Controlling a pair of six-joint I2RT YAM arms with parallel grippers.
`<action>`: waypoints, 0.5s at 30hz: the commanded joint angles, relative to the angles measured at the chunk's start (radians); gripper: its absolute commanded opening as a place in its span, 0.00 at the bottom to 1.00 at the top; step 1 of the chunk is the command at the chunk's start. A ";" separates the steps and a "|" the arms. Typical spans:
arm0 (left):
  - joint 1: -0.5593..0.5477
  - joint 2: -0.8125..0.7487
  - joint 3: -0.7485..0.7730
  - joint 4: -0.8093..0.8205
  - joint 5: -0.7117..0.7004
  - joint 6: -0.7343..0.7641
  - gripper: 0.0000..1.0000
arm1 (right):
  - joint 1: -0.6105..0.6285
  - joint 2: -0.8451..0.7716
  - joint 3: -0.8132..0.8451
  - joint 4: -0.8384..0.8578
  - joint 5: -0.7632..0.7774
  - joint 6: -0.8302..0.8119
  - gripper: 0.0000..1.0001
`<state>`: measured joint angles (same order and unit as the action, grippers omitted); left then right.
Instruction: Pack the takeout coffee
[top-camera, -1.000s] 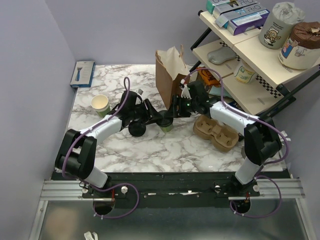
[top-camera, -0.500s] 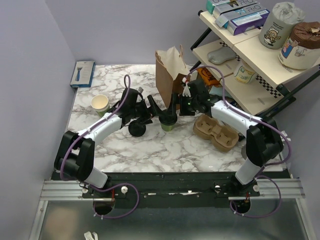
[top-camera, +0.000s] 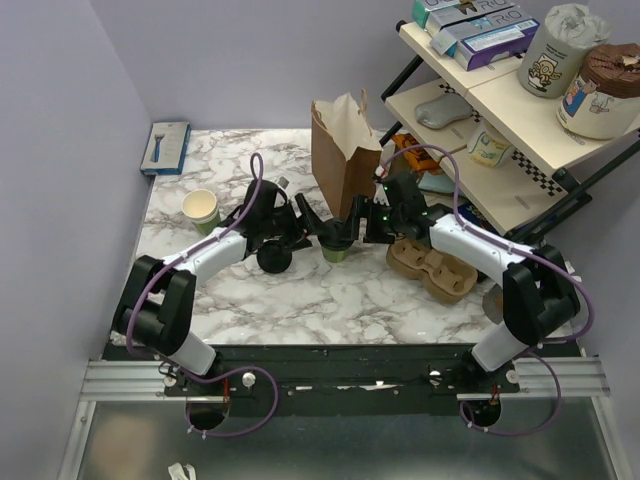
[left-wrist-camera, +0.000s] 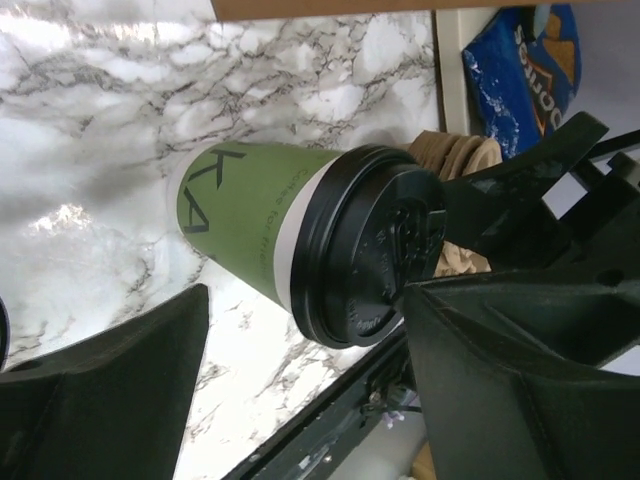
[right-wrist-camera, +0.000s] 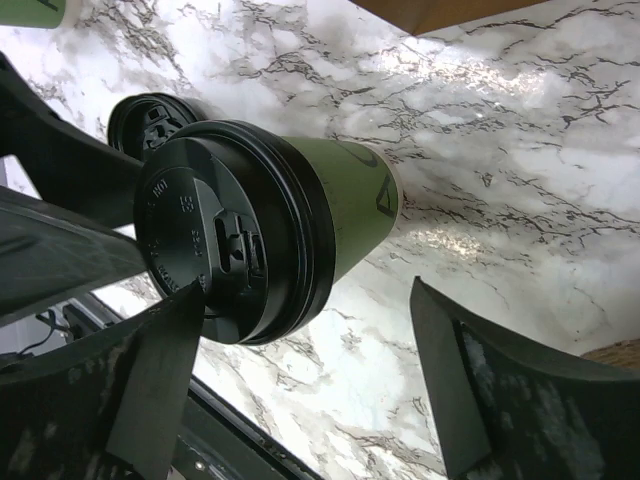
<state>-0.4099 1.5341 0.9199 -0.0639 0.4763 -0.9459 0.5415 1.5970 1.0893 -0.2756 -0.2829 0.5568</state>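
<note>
The takeout coffee (top-camera: 337, 241), a dark-green cup under a black lid, stands upright on the marble table (top-camera: 300, 300) just in front of the brown paper bag (top-camera: 345, 150). My left gripper (top-camera: 311, 226) is open on its left side and my right gripper (top-camera: 359, 223) is open on its right. In the left wrist view the coffee (left-wrist-camera: 270, 230) sits beyond my open left gripper (left-wrist-camera: 310, 385), its lid close to the right finger (left-wrist-camera: 520, 390). The right wrist view shows the coffee (right-wrist-camera: 300, 215) just past my open right gripper (right-wrist-camera: 305, 390); the left finger (right-wrist-camera: 150, 390) overlaps the lid's edge.
A loose black lid (top-camera: 274, 258) lies left of the coffee. A lidless green cup (top-camera: 201, 208) stands at the far left. The pulp cup tray (top-camera: 435, 265) lies to the right. A shelf rack (top-camera: 500, 110) with boxes and tubs stands at the back right.
Both grippers have opened and let go of the lidded cup, then drawn back a little to either side. The cup stays standing in place.
</note>
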 joint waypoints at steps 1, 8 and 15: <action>-0.001 0.035 -0.090 0.224 0.083 -0.123 0.74 | 0.000 0.021 -0.025 0.073 -0.001 0.072 0.83; -0.001 0.106 -0.219 0.472 0.170 -0.260 0.51 | -0.014 0.043 -0.062 0.093 -0.016 0.129 0.70; 0.000 0.107 -0.208 0.440 0.136 -0.229 0.31 | -0.026 0.072 -0.072 0.093 -0.053 0.152 0.62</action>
<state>-0.4004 1.6073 0.7238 0.4095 0.6266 -1.2060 0.5201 1.6184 1.0477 -0.1715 -0.3283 0.6899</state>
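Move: Between the two hands stands the coffee cup with its lid on; the lid lies about 5 cm to the left hand's right and 6 cm to the right hand's left, nearly level with both hand points and barely 1 cm lower. From the left hand, the spare lid lies some 10 cm left, level fore-and-aft, 12 cm down, and the paper bag about 15 cm ahead, 7 cm right. The cup tray is roughly 16 cm right of the right hand, 3 cm back and 10 cm below. Closing in on the lid from both sides, the left hand goes about 2 cm right, dipping slightly, and rolls some 15 degrees so that its fingers point flatter. Its jaws narrow by half, pinching the near side of the lid's rim, one finger above and one beneath. The right hand edges barely 1 cm left towards the lid, its fingers closing partway across the opposite rim. ##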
